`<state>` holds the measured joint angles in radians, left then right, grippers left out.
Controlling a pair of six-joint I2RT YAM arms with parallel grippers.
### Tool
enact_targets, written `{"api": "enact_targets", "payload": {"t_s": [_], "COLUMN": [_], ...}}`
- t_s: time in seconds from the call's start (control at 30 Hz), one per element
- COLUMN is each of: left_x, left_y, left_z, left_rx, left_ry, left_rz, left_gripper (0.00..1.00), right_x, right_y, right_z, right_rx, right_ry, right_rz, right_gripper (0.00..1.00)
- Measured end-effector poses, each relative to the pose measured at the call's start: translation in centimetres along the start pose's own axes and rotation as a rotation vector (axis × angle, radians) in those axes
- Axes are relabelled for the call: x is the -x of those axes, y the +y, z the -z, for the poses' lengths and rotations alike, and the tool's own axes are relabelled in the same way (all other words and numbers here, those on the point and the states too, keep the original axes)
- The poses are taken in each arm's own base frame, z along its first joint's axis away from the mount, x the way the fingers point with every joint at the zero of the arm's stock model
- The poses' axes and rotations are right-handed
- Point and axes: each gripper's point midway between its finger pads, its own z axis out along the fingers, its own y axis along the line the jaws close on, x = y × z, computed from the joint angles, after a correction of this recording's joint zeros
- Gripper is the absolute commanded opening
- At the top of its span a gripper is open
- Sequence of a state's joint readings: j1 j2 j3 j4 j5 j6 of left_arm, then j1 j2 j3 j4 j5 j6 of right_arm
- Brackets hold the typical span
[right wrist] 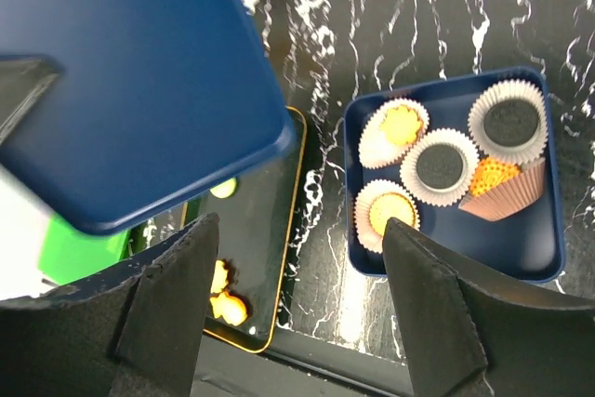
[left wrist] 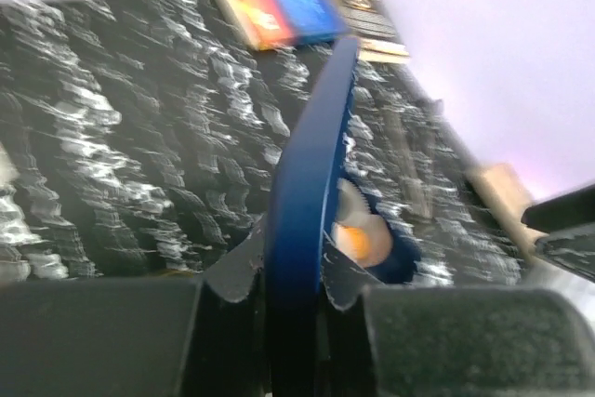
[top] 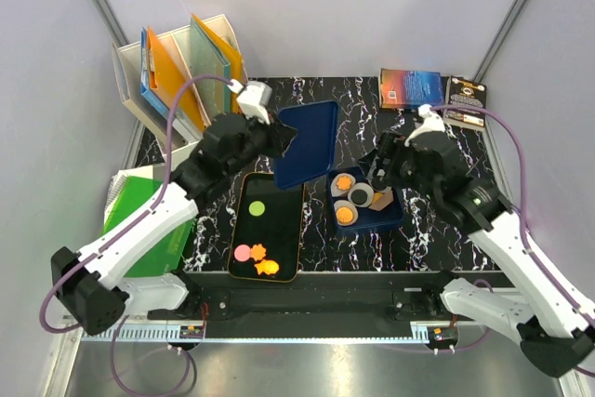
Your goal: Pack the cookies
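Loose cookies lie on a black gold-rimmed tray (top: 279, 194): a green one (top: 257, 208), a pink one (top: 243, 252) and two orange ones (top: 266, 267). A blue box (top: 394, 218) holds white cup liners with orange cookies (right wrist: 389, 213) and dark pieces (right wrist: 439, 166). My left gripper (left wrist: 296, 276) is shut on the edge of the blue lid (left wrist: 311, 165), which hangs tilted between tray and box (top: 307, 141). Above the box's near edge my right gripper (right wrist: 299, 225) stands open, nothing between its fingers (right wrist: 423, 295). The right wrist view also shows the lid (right wrist: 139, 81) and tray cookies (right wrist: 228, 304).
A file rack with orange and blue folders (top: 181, 67) stands at the back left. A green folder (top: 139, 211) lies left of the tray. Two books (top: 414, 88) lie at the back right. The tabletop is black marble-patterned.
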<state>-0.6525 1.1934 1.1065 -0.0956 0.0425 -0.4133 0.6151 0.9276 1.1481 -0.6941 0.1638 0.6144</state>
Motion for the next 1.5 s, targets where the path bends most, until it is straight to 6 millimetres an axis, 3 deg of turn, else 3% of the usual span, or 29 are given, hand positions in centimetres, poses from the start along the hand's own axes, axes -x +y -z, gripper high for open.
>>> {"api": "enact_targets", "payload": {"t_s": [0.17, 0.3, 0.4, 0.57, 0.8, 1.0, 1.23, 1.47, 1.5], "left_x": [-1.2, -1.7, -3.4, -5.9, -6.7, -6.7, -6.4, -6.7, -6.7], "left_y": [-0.6, 0.0, 0.3, -0.8, -4.3, -4.4, -4.9, -5.4, -5.4], "left_z": [1.1, 1.5, 1.8, 1.8, 2.1, 2.2, 2.5, 2.7, 2.7], "left_rx": [0.216, 0.397, 0.509, 0.596, 0.632, 0.662, 0.664, 0.653, 0.652], "left_ry": [-0.020, -0.071, -0.094, -0.094, -0.165, -0.145, -0.148, -0.145, -0.145], "left_rz": [-0.349, -0.689, -0.914, -1.184, -1.368, -1.469, -1.503, -1.532, -1.535], "left_gripper": [0.00, 0.00, 0.00, 0.00, 0.00, 0.00, 0.00, 0.00, 0.00], "right_x": [-0.6, 1.3, 3.1, 3.2, 1.0, 0.6, 0.4, -0.5, -0.6], "right_y": [0.2, 2.0, 3.4, 4.5, 4.5, 4.8, 5.9, 6.6, 6.8], "right_z": [-1.9, -1.2, -0.8, -1.9, -5.4, -6.1, -6.8, -7.9, -8.1], "right_rx": [-0.028, 0.020, 0.065, 0.095, 0.071, 0.086, 0.150, 0.222, 0.234], "right_ry": [0.051, 0.014, -0.035, -0.022, 0.075, 0.100, 0.128, 0.180, 0.188], "right_rz": [-0.008, -0.026, -0.046, -0.050, -0.034, -0.020, -0.020, -0.032, -0.036], "right_gripper": [0.80, 0.80, 0.80, 0.81, 0.81, 0.79, 0.70, 0.49, 0.38]}}
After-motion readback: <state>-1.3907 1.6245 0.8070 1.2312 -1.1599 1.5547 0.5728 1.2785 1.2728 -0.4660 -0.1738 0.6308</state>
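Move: Out to the right hand's left, about 15 cm off and 5 cm farther out at roughly its own height, is the middle of the blue lid, already pinched by the left gripper. The cookie box sits nearly under the right hand, some 25 cm down and 2 cm ahead; the black tray is 25 cm left and 5 cm back. From the left hand, the right gripper is about 18 cm right and 7 cm back. Rolling the held lid about 90 degrees, left side rising, the left hand draws back some 7 cm, drifts right and down and swings its fingers to point forward, keeping its pinch. The open right hand reaches left 9 cm and forward 5, bobbing up and back down on the way, turns slightly counter-clockwise and starts closing around the lid's free edge. ##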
